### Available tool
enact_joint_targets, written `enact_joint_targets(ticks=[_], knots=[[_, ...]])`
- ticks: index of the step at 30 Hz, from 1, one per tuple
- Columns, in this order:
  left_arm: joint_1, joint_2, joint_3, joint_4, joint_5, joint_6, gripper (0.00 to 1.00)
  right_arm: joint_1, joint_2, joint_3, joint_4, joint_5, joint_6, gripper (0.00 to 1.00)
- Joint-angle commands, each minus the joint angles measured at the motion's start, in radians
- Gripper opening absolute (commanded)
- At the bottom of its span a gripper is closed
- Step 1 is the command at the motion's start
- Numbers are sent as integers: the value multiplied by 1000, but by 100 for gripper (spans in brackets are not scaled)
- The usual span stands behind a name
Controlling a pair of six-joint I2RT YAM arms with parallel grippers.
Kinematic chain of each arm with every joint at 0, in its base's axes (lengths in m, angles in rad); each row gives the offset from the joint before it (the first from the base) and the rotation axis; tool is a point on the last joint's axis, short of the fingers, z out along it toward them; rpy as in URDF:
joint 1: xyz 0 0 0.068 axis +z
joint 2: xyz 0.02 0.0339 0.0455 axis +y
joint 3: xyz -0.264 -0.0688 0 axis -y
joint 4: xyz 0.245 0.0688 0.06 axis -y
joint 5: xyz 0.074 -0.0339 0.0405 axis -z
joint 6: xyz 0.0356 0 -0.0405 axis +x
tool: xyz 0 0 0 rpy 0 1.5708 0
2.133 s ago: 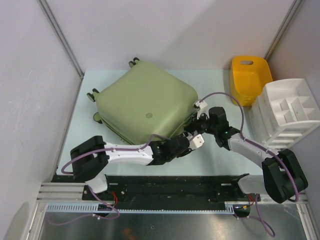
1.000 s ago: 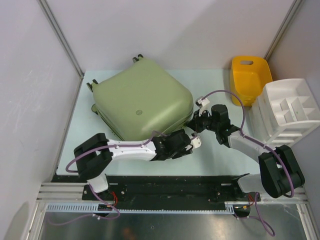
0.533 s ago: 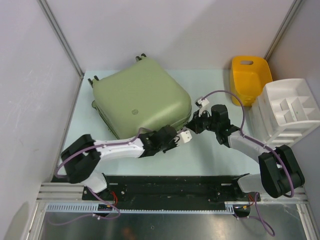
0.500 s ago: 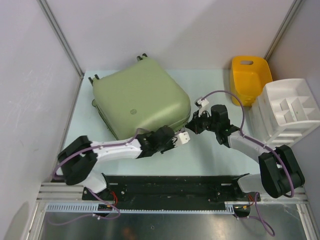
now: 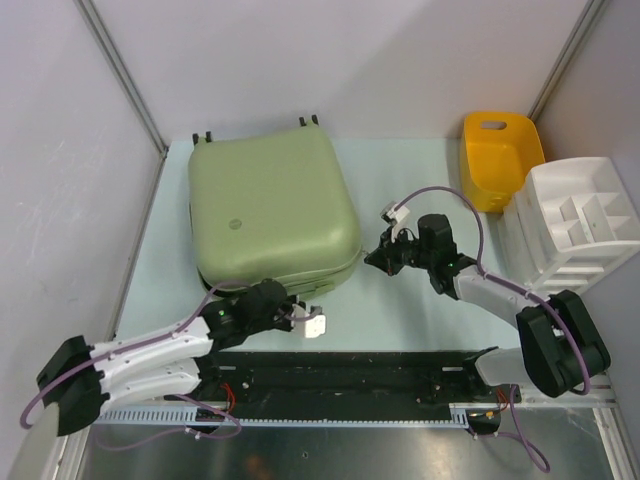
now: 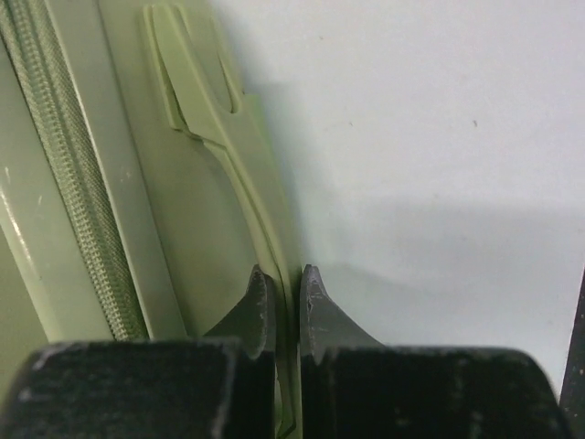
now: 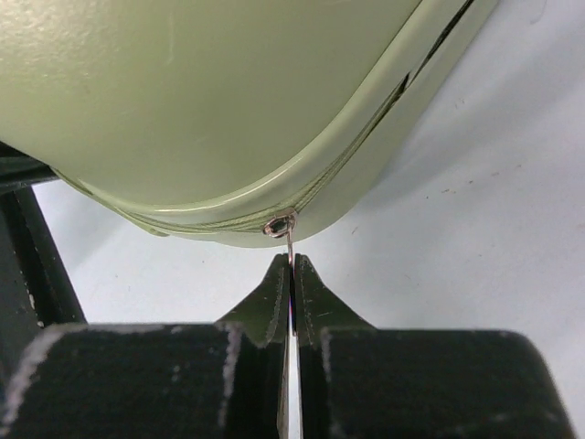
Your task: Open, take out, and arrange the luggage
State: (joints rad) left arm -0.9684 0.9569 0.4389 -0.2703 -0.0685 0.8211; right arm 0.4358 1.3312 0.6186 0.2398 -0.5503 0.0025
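Note:
The luggage [image 5: 270,205], a pale sage-green hard-shell suitcase, lies flat and zipped on the table, wheels toward the back wall. My left gripper [image 5: 298,303] is at its near edge. In the left wrist view it [image 6: 285,279] is shut on the thin rim of the suitcase's side handle [image 6: 196,101], next to the zipper [image 6: 69,192]. At the suitcase's near right corner my right gripper [image 5: 372,257] is shut too. The right wrist view shows the gripper [image 7: 291,265] pinching the metal zipper pull [image 7: 289,240] that hangs from the slider on the seam.
A yellow plastic tub [image 5: 500,155] stands at the back right, with a white divided organizer tray [image 5: 580,225] in front of it along the right wall. Side walls close in left and right. A black rail [image 5: 340,375] runs along the near edge.
The suitcase has swung clockwise, its wheels going from the left side to the back. My left arm drew back toward the near left and its gripper shut on the handle. The right gripper stayed shut.

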Motion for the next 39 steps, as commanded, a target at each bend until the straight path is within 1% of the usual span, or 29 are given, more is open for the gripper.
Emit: enact_joint_targets(ticks=[1,3,7,9,12,23,26,27,28,29,30,31,32,33,34,35,36,37,38,39], knots=[[7,-127,-104,-254,1,329,0,-89,16,9,154,109,-110,0],[8,-155,-126,-262,15,366,0,-91,35,15,217,84,-136,0],[8,-143,-114,-277,59,349,0,-92,103,65,334,43,-159,0],[10,-127,-105,-279,59,346,0,-92,138,90,357,26,-177,0],[16,-107,-98,-277,102,346,0,-101,213,145,400,-5,-190,0],[36,-80,-89,-291,138,360,0,-137,503,385,506,-140,-159,0],[42,-61,-75,-290,142,343,0,-132,525,415,530,-152,-134,0],[42,-55,-53,-288,141,316,0,-129,520,415,530,-155,-131,0],[40,-35,-33,-288,136,297,11,-134,517,415,509,-158,-125,0],[40,-18,21,-290,127,271,23,-138,511,414,494,-161,-124,0],[40,2,56,-288,115,203,33,-141,499,415,452,-157,-128,0],[40,52,98,-290,83,160,59,-144,493,415,426,-148,-139,0],[40,78,197,-290,70,114,70,-147,487,415,403,-116,-160,0],[40,104,252,-291,70,17,73,-149,476,415,368,-100,-165,9],[42,132,311,-296,37,-28,75,-152,465,415,353,-93,-168,24],[42,156,424,-323,50,-65,76,-158,456,420,334,-76,-168,52],[42,160,475,-342,91,-98,77,-160,445,424,291,-62,-167,60],[42,155,518,-357,122,-115,79,-164,418,432,268,-48,-165,65],[42,139,590,-366,181,-134,88,-175,404,434,245,-31,-161,68],[42,137,622,-369,200,-176,99,-181,387,434,192,-30,-156,69]])
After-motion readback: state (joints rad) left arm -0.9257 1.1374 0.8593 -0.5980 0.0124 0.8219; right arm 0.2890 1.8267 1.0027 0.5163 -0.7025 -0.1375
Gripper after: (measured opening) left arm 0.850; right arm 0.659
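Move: The left gripper already pinches the carry handle, the suitcase's middle roughly 25 cm ahead, 8 cm left and slightly above. The right gripper already holds the zipper pull by the near right corner; the side seam it must follow runs on to a spot about 10 cm ahead and 3 cm left. From it, the suitcase's middle lies some 16 cm ahead and 26 cm left, the handle about 9 cm back, 19 cm left and lower. Keep the left fingers pinched on the handle, easing it only about 2 cm left, while the right gripper draws the zipper pull some 10 cm forward along the suitcase's right side, edging left. Then open both: lift the left about 7 cm off the handle while swinging right, and let the right leave the pull, going forward and right. ##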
